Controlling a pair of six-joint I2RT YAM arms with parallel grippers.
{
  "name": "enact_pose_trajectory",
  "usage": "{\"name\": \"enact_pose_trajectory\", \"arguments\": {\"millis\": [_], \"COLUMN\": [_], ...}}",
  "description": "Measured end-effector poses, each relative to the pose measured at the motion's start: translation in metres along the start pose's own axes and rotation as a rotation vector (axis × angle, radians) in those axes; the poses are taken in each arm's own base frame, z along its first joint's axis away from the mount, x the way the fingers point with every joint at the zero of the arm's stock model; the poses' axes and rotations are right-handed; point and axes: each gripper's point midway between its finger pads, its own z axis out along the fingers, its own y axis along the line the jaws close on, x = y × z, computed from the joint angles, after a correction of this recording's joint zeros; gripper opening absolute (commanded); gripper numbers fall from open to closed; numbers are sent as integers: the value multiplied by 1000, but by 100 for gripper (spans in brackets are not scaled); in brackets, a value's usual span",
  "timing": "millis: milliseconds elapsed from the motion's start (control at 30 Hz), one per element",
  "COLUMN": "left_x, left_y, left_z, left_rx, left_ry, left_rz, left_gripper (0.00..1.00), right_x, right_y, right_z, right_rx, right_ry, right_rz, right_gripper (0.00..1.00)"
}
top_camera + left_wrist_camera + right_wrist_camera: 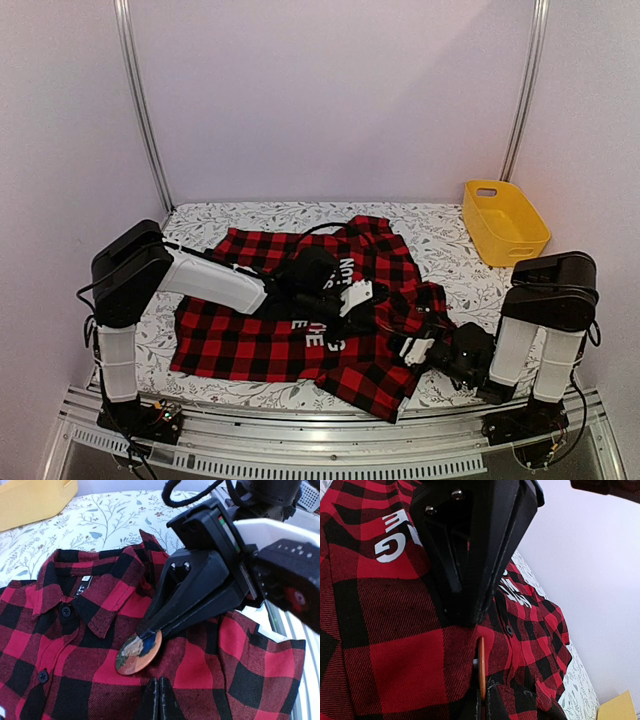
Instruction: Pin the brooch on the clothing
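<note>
The clothing, a red-and-black checked shirt [250,345] [50,645] [395,650] with white letters, lies spread on the table. A round orange brooch [139,652] [481,670] with a picture on its face rests against the shirt front below the collar. My right gripper [482,705] [150,628] [398,335] is shut on the brooch's edge. My left gripper [159,692] [470,620] [365,300] is shut, its tips touching the cloth just beside the brooch, facing the right gripper. The top view shows the brooch edge-on.
A yellow bin [505,222] [35,500] stands at the back right of the leaf-patterned tablecloth [440,235]. Metal rails run along the near table edge [300,425]. Both arms reach in over the shirt's middle.
</note>
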Motion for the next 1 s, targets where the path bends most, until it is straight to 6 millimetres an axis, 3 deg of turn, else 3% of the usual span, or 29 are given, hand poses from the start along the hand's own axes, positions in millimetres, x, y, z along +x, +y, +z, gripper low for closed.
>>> {"name": "enact_pose_trajectory", "arguments": {"millis": [300, 833, 933, 1000], "left_x": [0, -1, -2, -2], "left_y": [1, 2, 3, 3], "left_z": [0, 0, 0, 0], "left_rx": [-4, -20, -20, -21], "left_ry": [0, -26, -27, -30], "left_rz": [0, 5, 0, -5], "left_gripper": [0, 0, 5, 15], "right_x": [-38, -50, -53, -54], "right_y": [-19, -8, -9, -10], "right_z": [-8, -4, -4, -4], "right_rx": [9, -84, -89, -92], "right_ry": [-134, -171, -185, -189], "right_rz": [160, 263, 278, 292], "right_gripper": [0, 0, 0, 0]}}
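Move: The right fingers already pinch the brooch by its edge; the closed left fingertips they bring it to are about 5 cm to their left and 3 cm higher, level fore and aft. From the left hand, the brooch is some 4 cm to the right, 1 cm ahead and 3 cm below. The shirt collar lies about 9 cm right of the left fingertips, 6 cm farther out and 6 cm lower. The right hand lifts its pinched brooch about 4.5 cm and leftwards towards the left fingertips, tilting 20 degrees. ##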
